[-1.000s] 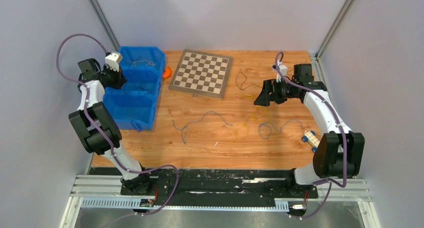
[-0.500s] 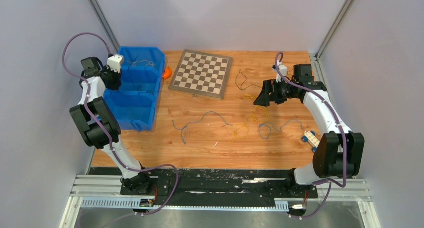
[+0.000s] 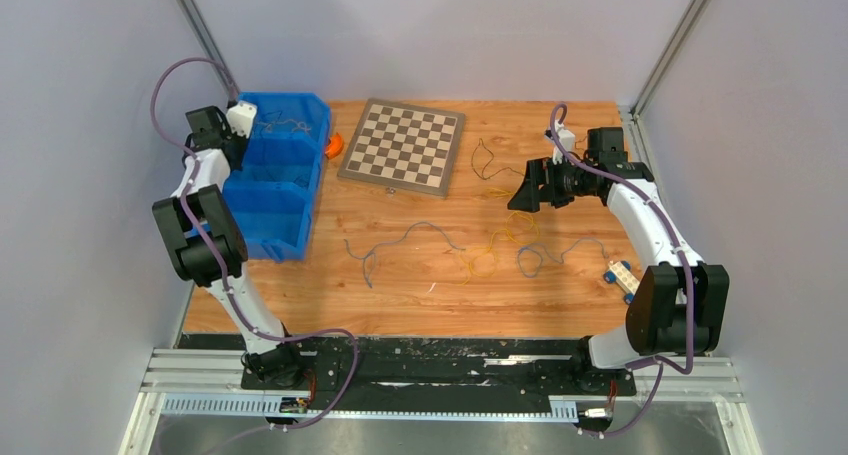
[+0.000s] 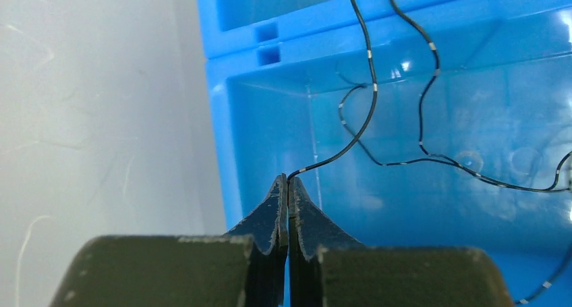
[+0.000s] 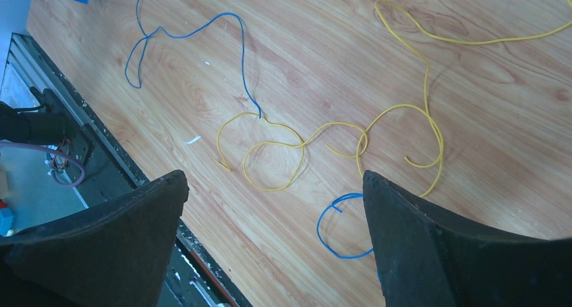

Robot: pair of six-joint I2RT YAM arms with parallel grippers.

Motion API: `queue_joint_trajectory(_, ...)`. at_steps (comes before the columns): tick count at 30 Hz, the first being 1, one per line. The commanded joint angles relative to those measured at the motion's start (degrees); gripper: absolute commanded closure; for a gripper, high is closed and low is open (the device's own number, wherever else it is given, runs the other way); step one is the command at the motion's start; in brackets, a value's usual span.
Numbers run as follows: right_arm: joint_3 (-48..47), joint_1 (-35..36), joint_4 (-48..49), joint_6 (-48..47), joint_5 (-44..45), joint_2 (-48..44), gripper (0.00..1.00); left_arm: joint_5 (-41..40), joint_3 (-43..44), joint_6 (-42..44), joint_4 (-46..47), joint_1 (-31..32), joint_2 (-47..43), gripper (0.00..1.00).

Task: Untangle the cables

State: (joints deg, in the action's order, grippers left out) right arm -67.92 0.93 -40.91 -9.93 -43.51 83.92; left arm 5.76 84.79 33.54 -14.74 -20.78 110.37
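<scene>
My left gripper point(image 4: 288, 179) is shut on the end of a thin black cable point(image 4: 367, 84) with pale bands. That cable runs up over the blue bin's point(image 4: 256, 118) wall, and a second black cable point(image 4: 421, 111) lies inside the bin. On the wooden table lie a long blue cable point(image 3: 405, 237), tangled yellow cables point(image 3: 490, 250), a blue loop point(image 3: 528, 262) and a dark cable point(image 3: 483, 158). My right gripper point(image 3: 522, 193) hangs open above the yellow cables point(image 5: 398, 111) and the blue loop point(image 5: 330, 236), with nothing between its fingers.
Stacked blue bins point(image 3: 268, 210) stand at the table's left edge, with an orange object point(image 3: 333, 145) beside them. A chessboard point(image 3: 402, 145) lies at the back middle. A small white and blue toy point(image 3: 620, 275) sits near the right arm.
The left arm has dipped a little and turned, keeping its wrist at the rear bin. The right arm and the cables on the table have not moved.
</scene>
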Motion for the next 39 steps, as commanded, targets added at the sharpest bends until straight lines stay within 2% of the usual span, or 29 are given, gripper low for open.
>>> queue_joint_trajectory(1,-1.01,-0.21,0.67,0.27,-0.70,0.08,0.00,-0.24,-2.71,2.11,7.54,-0.45,-2.65,1.00)
queue_joint_trajectory(6,-0.56,-0.23,0.71,0.13,-0.62,-0.52,0.00,10.37,-8.23,6.24,8.21,-0.59,-8.47,1.00)
queue_joint_trajectory(11,-0.29,-0.29,0.69,0.00,-0.45,-1.35,0.00,18.13,-2.17,10.07,-8.65,-0.95,-9.37,1.00)
queue_joint_trajectory(15,-0.03,-0.31,0.67,-0.18,-0.39,-1.81,0.00,22.12,-0.14,15.78,-17.20,-2.41,-10.59,1.00)
queue_joint_trajectory(18,0.05,-0.31,0.74,-0.26,-0.53,-1.95,0.00,22.69,-0.39,20.53,-20.75,-3.62,-11.80,1.00)
queue_joint_trajectory(23,0.11,-0.31,0.67,-0.26,-0.71,-2.12,0.00,17.66,1.01,29.45,-25.73,-4.03,-10.32,1.00)
queue_joint_trajectory(26,0.15,-0.31,0.64,-0.35,-0.45,-2.41,0.00,17.25,1.33,34.04,-29.12,-4.78,-10.52,1.00)
queue_joint_trajectory(34,0.00,-0.31,0.83,-0.17,-1.04,-1.67,0.00,23.82,-4.07,45.79,-29.96,-6.96,-16.52,1.00)
queue_joint_trajectory(39,-0.19,-0.29,0.70,-0.13,-1.02,-1.65,0.00,23.86,-8.67,50.26,-28.36,-7.14,-20.22,1.00)
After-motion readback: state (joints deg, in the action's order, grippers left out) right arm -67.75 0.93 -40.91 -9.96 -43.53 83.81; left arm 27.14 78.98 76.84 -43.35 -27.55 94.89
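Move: Below and to the right of the left hand, which still pinches the black cable, is the blue bin: its near compartment centres about 14 cm back, 9 cm right and 7 cm down. The middle compartment is some 2 cm ahead and 8 cm right, the far one about 15 cm ahead and 9 cm right. An orange object stands roughly 6 cm ahead and 27 cm right. From the right hand the near compartment is about 70 cm left, 2 cm ahead. Drawing the held black cable back over the bin, the left hand travels about 10 cm from the middle compartment to the divider before the near one, going some 4 cm to the right and ending about 3 cm higher. The wrist swings roughly 40 degrees clockwise, while the shut fingers keep their pinch on the cable. ##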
